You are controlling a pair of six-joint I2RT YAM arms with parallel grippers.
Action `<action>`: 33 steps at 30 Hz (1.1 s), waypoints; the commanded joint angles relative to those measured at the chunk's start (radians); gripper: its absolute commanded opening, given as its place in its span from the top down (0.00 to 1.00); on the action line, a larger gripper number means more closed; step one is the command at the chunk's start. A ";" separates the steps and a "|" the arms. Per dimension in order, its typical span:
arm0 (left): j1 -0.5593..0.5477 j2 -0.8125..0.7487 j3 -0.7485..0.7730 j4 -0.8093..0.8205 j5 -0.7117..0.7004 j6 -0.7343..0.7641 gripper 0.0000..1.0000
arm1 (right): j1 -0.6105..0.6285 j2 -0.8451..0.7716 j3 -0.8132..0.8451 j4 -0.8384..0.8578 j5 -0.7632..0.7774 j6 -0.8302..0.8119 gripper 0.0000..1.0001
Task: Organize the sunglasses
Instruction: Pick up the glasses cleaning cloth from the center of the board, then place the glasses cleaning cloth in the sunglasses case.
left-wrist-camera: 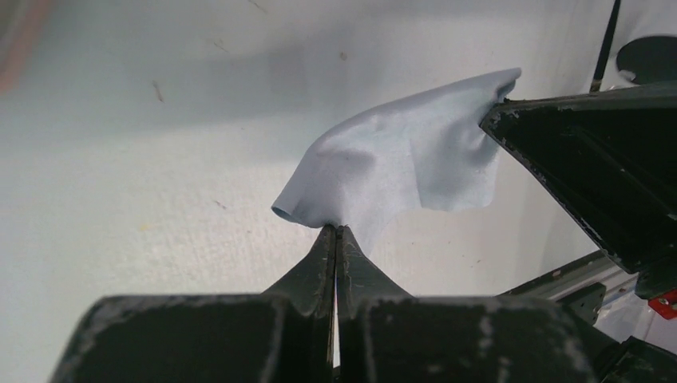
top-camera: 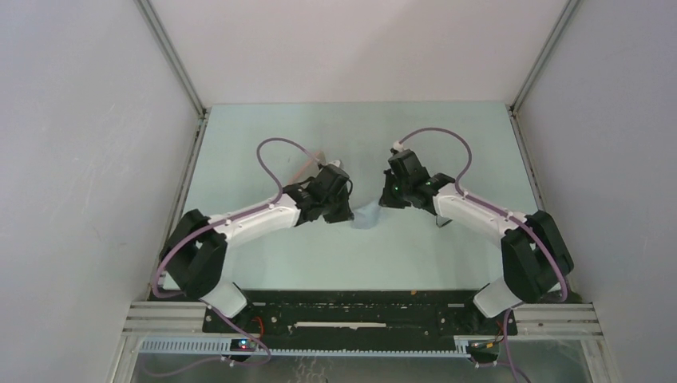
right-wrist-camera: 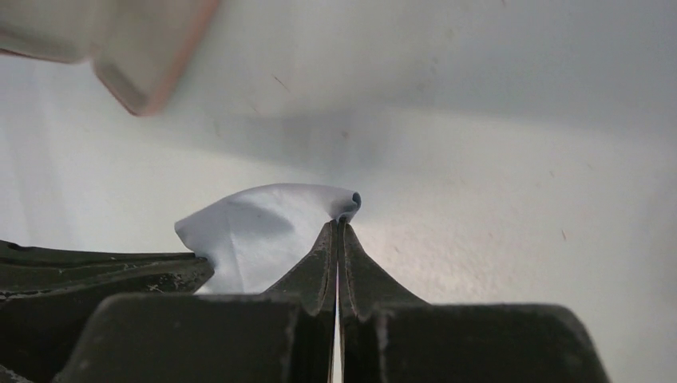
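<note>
A small grey-blue cloth (top-camera: 367, 217) hangs between my two grippers at the table's middle. My left gripper (left-wrist-camera: 337, 230) is shut on one edge of the cloth (left-wrist-camera: 399, 167). My right gripper (right-wrist-camera: 338, 223) is shut on another edge of the cloth (right-wrist-camera: 255, 231). In the top view the left gripper (top-camera: 345, 214) and right gripper (top-camera: 386, 199) stand close together. The sunglasses (left-wrist-camera: 648, 56) show only as a dark lens and thin arm at the left wrist view's top right. In the top view a dark bit (top-camera: 441, 223) under the right arm may be them.
The salmon-pink case (right-wrist-camera: 136, 48) shows blurred at the right wrist view's top left, and a sliver of it (top-camera: 306, 167) shows behind the left arm. Grey enclosure walls bound the pale green table (top-camera: 263, 136) on three sides.
</note>
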 commanded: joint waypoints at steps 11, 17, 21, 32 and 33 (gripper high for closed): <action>0.154 -0.107 -0.012 -0.075 -0.087 0.083 1.00 | 0.020 0.232 0.303 0.070 -0.059 -0.069 1.00; 0.215 -0.095 -0.012 -0.089 -0.098 0.108 1.00 | 0.021 0.346 0.429 0.101 -0.093 -0.088 1.00; 0.251 -0.073 -0.003 -0.085 -0.085 0.111 1.00 | 0.024 0.434 0.530 0.100 -0.097 -0.091 1.00; 0.309 0.003 0.037 -0.074 -0.105 0.120 1.00 | 0.027 0.638 0.766 0.083 -0.154 -0.123 1.00; 0.313 0.007 0.038 -0.073 -0.110 0.121 1.00 | 0.028 0.652 0.782 0.082 -0.155 -0.126 1.00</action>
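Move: The open glasses case is the goal for the cloth: from the left hand its tray lies about 16 cm ahead and 9 cm left, from the right hand about 12 cm ahead and 19 cm left, some 6 cm lower than either. Its raised lid is 4 cm farther out and 4 cm left of the tray. The cloth already hangs between both closed grippers, its middle about 5 cm right of the left hand, 2 cm ahead and 3 cm down. The cleaning cloth, still pinched by a corner in each closed gripper, is carried through the air towards the open case. The left hand goes about 11 cm left and half as far forward; the right sweeps faster, some 13 cm both forward and left, swinging the pair counter-clockwise. Both rise some 2 cm at first, then ease back down, the left ending slightly lower than it began. ##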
